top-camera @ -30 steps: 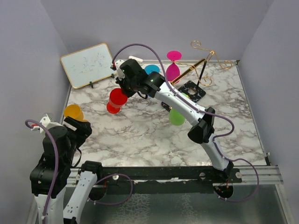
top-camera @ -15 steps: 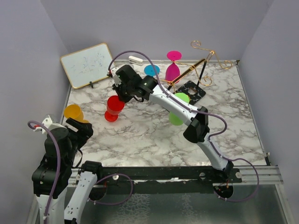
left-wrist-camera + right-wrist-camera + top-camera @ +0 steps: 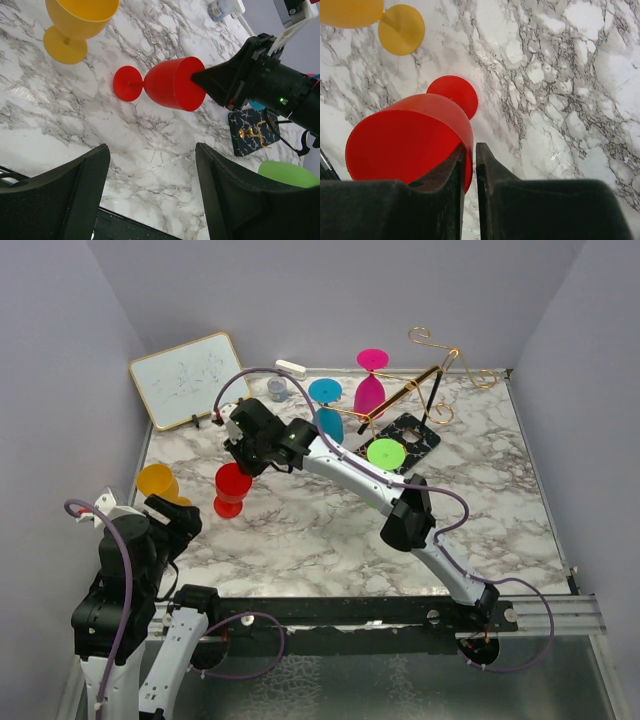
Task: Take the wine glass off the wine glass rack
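Observation:
The red wine glass is tilted over the marble table, left of centre. My right gripper straddles its rim, one finger inside the bowl and one outside. The jaws are slightly apart, with a thin gap showing beside the outer finger. The gold wire wine glass rack stands at the back right on its black base, with a pink glass hanging on it. My left gripper is open and empty near the front left.
A yellow glass stands at the left edge, close to my left gripper. A blue glass and a green glass are near the rack. A whiteboard leans at the back left.
My right arm carried the red glass forward and to the left, and lowered it towards the table. Its jaws have parted a little at the rim. The left arm barely moved.

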`<action>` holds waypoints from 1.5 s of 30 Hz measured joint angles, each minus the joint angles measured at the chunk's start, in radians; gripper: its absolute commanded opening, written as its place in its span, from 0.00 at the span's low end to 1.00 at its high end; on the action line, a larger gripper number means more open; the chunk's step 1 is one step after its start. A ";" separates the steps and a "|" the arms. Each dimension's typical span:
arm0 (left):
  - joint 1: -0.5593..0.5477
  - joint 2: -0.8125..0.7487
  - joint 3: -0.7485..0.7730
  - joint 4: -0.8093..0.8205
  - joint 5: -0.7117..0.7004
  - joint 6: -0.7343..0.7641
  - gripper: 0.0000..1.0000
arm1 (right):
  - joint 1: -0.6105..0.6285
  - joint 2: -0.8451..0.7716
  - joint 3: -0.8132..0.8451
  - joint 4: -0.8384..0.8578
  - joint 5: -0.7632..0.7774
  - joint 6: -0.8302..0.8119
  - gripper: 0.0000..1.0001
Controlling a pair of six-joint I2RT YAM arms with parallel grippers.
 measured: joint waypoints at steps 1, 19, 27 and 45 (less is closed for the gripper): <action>0.000 -0.001 -0.004 0.000 0.001 0.000 0.71 | 0.002 0.000 0.000 0.005 -0.001 0.000 0.19; 0.000 -0.023 -0.023 -0.003 0.013 -0.001 0.72 | 0.012 -0.064 -0.070 0.154 -0.027 0.038 0.29; 0.000 -0.080 -0.024 0.001 0.017 -0.021 0.71 | 0.013 -0.321 -0.192 0.212 -0.030 0.076 0.33; 0.000 0.049 -0.118 0.341 0.396 0.016 0.68 | -0.384 -1.312 -0.916 0.235 0.143 0.411 0.40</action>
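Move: On the rack, the likely next one, the green wine glass, hangs about 27 cm right of the right hand, 5 cm back and 8 cm higher; the blue glass hangs 17 cm right and 8 cm ahead, the pink one 25 cm right and 14 cm ahead. The red glass, its rim still at the fingers, is centred 3 cm left, 2 cm back and 6 cm below. From the left hand, the green glass is some 39 cm right, 10 cm ahead and 4 cm lower. Right gripper releases the red glass, rises, then swings right, some 30 cm each, towards the rack; left follows. ##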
